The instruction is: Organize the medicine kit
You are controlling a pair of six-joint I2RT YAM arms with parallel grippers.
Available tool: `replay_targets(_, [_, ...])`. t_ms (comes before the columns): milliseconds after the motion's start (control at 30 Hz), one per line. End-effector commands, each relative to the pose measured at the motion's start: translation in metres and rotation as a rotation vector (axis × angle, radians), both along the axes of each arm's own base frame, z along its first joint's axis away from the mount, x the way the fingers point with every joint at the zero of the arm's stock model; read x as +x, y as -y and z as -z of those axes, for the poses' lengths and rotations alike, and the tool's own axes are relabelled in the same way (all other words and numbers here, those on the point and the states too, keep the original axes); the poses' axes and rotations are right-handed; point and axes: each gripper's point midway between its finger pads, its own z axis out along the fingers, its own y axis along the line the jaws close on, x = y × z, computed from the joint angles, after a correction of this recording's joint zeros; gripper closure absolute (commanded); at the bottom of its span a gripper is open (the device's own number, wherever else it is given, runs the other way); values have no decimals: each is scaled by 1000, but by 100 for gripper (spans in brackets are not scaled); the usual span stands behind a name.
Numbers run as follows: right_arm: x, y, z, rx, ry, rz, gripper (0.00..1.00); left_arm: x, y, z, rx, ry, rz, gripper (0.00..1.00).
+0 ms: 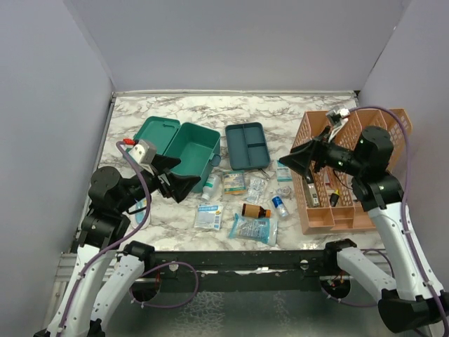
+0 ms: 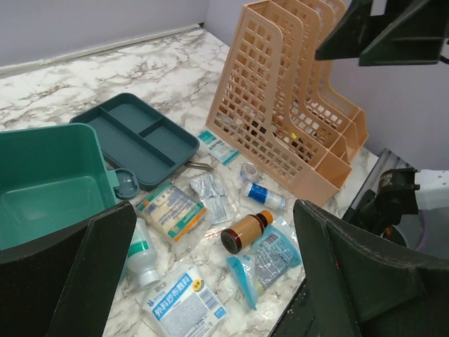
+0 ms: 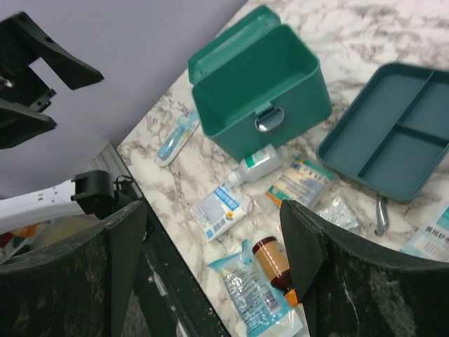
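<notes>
The teal medicine kit box (image 1: 184,146) stands open and empty at the back left, its lid (image 1: 156,133) tipped back. Its divided insert tray (image 1: 247,145) lies to the right, also empty. Supplies are scattered in front: a white bottle (image 1: 210,187), a gauze pack (image 1: 234,182), a brown bottle (image 1: 255,210), a blue pouch (image 1: 254,228) and a white-blue packet (image 1: 208,216). My left gripper (image 1: 177,177) hangs open above the box's front left corner. My right gripper (image 1: 295,165) is open above the rack's left edge. Neither holds anything.
An orange mesh file rack (image 1: 344,168) lies at the right with small items inside. A light-blue thermometer (image 3: 175,137) lies left of the box. A small blue-labelled vial (image 2: 263,194) and clear packets (image 2: 217,196) sit near the rack. Grey walls enclose three sides.
</notes>
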Motion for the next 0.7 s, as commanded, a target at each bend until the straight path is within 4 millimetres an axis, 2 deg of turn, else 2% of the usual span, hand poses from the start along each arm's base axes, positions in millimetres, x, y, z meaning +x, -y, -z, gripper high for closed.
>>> replay_targets(0, [2,-4,34,-26,-111,-40,24,-8,10,-6,-19,39,82,1])
replay_targets(100, [16,-7,56,-75,-171,6,27,-2,10,-1,-20,17,63,1])
replay_targets(433, [52,-49,144,-341,-298,146,45,27,4,19,-29,-91,-57,1])
replay_targets(667, [73,-55,215,-574,-333,278,52,41,0,29,-24,-130,-111,1])
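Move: The clear swab packet lies about 8 cm ahead of the right hand, 6 cm to its left and 33 cm below. The brown bottle is on the table about 1 cm ahead and 7 cm left of that hand; the bandage pack is 9 cm ahead and 13 cm left, and the blue tube some 3 cm ahead and 1 cm right. From the left hand, the swab packet is about 12 cm ahead, 18 cm right and 33 cm below. To the swab packet and brown bottle the right hand comes swooping down, sinking about 18 cm while drifting 6 cm left and a little forward, its fingers tipping and rolling some 35 degrees to point more downward and narrowing to about half open, still touching nothing. The open left hand, after a brief pause, eases about 3 cm forward and down towards the green box. ##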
